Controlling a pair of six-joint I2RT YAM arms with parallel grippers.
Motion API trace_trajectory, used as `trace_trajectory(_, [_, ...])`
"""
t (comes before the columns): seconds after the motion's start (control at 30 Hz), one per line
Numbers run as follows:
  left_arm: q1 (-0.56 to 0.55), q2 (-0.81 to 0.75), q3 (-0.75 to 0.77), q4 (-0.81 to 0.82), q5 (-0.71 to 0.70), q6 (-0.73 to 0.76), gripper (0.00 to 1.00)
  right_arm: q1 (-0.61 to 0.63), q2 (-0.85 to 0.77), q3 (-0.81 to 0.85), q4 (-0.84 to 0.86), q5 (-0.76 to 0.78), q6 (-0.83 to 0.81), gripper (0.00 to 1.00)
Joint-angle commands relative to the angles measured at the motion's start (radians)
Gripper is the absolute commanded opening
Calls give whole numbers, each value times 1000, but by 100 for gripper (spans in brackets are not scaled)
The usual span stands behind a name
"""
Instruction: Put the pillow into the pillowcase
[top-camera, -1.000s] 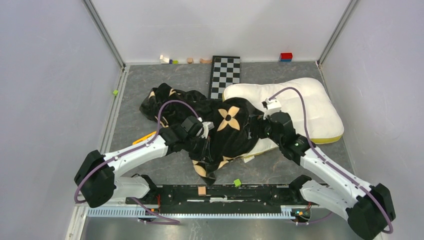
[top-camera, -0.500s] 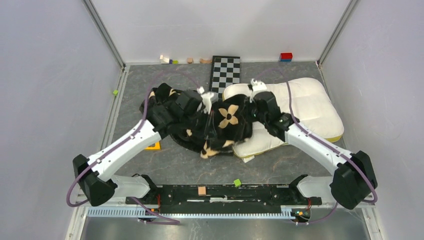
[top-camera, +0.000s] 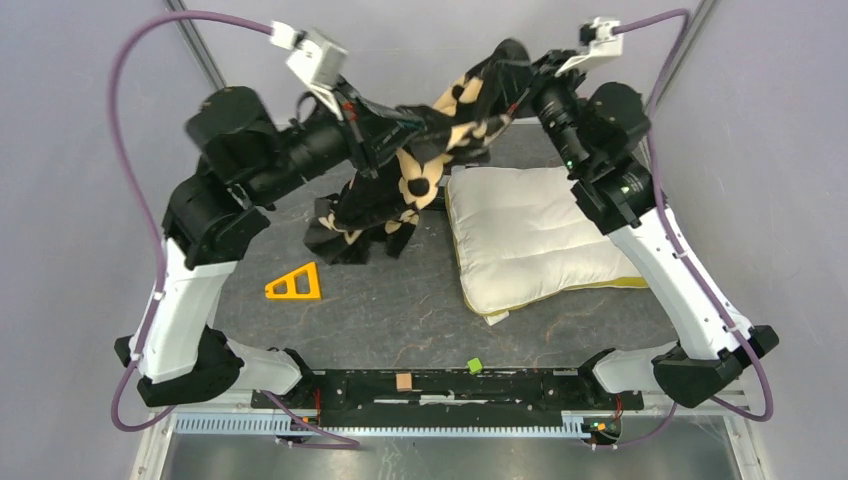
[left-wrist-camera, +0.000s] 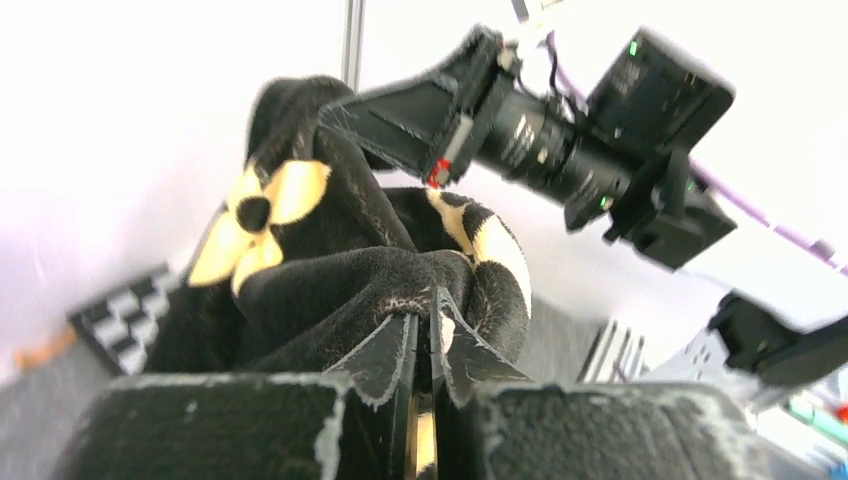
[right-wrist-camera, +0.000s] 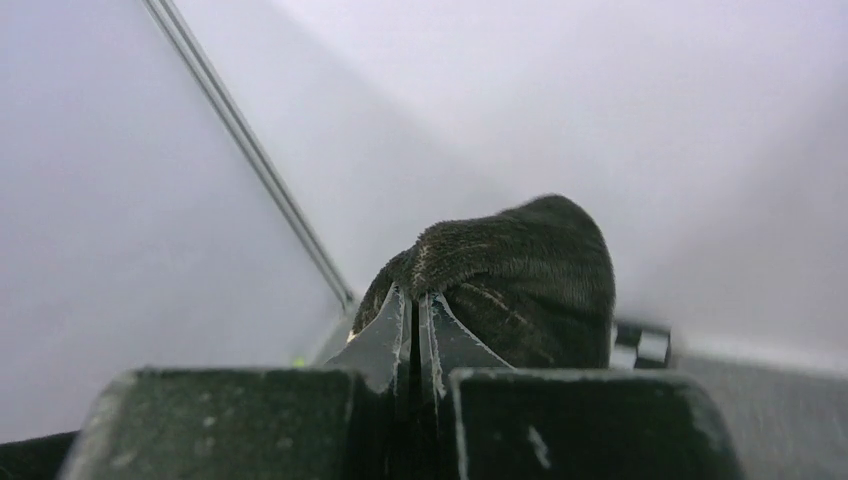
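The black plush pillowcase (top-camera: 395, 195) with tan flower prints hangs in the air, bunched, its lower end trailing on the mat. My left gripper (top-camera: 402, 122) is shut on a fold of it, and in the left wrist view the gripper (left-wrist-camera: 428, 312) pinches the pillowcase (left-wrist-camera: 330, 270). My right gripper (top-camera: 508, 72) is shut on the pillowcase's upper right end, and the right wrist view shows this gripper (right-wrist-camera: 415, 298) clamped on the pillowcase (right-wrist-camera: 520, 275). The cream-white pillow (top-camera: 530, 235) lies flat on the mat, uncovered, below the right arm.
An orange triangle piece (top-camera: 295, 284) lies on the mat left of the pillow. A green cube (top-camera: 475, 365) and a wooden block (top-camera: 404, 381) sit by the front rail. The checkered board (right-wrist-camera: 640, 345) is at the back. White walls stand close on three sides.
Both arms have risen high from the table, lifting the pillowcase off the pillow. The right gripper went from open to shut on the fabric. The pillow now lies bare.
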Motion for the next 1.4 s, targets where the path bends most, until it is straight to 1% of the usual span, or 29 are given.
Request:
trace_trajectory(0.0, [-4,3,132,251,19,53,2,-5,-16,188,176,90,-63,0])
trace_trajectory(0.13, [-4,23,210,306,18,54,2,-5,-37,275,239,125,-137,0])
trace_trajectory(0.27, [-4,50,264,310,70,30,3,-5,-98,239,314,147,-192,0])
trace_trajectory(0.33, [-4,52,260,317,48,30,3,-5,-115,231,332,164,-209,0])
trace_trajectory(0.4, [-4,52,255,308,-51,47,3,-5,-95,286,297,166,-231,0])
trace_trajectory(0.5, [-3,56,257,274,-360,76,2,-5,-75,329,249,174,-265,0])
trace_trajectory(0.6, [1,124,349,163,-591,118,2,-5,-68,329,213,195,-290,0])
trace_trajectory(0.63, [10,156,373,131,-623,121,2,-5,-65,324,204,201,-299,0])
trace_trajectory(0.7, [74,198,374,89,-617,82,3,-5,-48,323,180,220,-313,0])
trace_trajectory(0.73, [116,213,360,82,-595,23,2,-5,-40,318,170,228,-323,0])
trace_trajectory(0.8, [241,251,348,70,-463,-123,3,-5,-25,300,165,249,-337,0])
trace_trajectory(0.83, [282,273,349,93,-409,-170,3,-5,-17,294,165,261,-349,0])
trace_trajectory(0.93, [295,327,368,211,-313,-196,3,-5,1,296,165,314,-375,0])
trace_trajectory(1.0, [295,370,437,260,-272,-225,3,-5,-3,310,181,331,-376,0])
trace_trajectory(1.03, [295,393,465,290,-235,-233,2,-6,-8,321,196,336,-403,0])
trace_trajectory(1.1, [294,409,484,384,-184,-253,3,-5,-26,340,227,356,-416,0])
trace_trajectory(1.13, [295,412,488,426,-185,-262,3,-6,-37,346,238,363,-421,0])
trace_trajectory(1.2, [315,435,524,454,-188,-294,3,-5,-81,335,259,363,-423,0])
trace_trajectory(1.23, [335,450,544,451,-178,-323,3,-6,-106,308,265,361,-420,0])
trace_trajectory(1.3, [390,462,533,445,-164,-396,3,-5,-169,230,269,346,-401,0])
trace_trajectory(1.37, [455,470,508,413,-138,-458,3,-5,-254,108,261,320,-348,0])
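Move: Both hands hold the bunched pillowcase high between them. The pillow lies about 31 cm right of the left hand, 11 cm farther out and 50 cm below; the chessboard is 26 cm ahead of that hand and 5 cm right, on the table. From the right hand the pillow is some 14 cm right, 4 cm back and 46 cm down, the chessboard 10 cm ahead and 8 cm left. Both hands hoist the still-pinched pillowcase some 15 cm, right drawing back and rightward, then left sweeps 20 cm forward, dipping. ##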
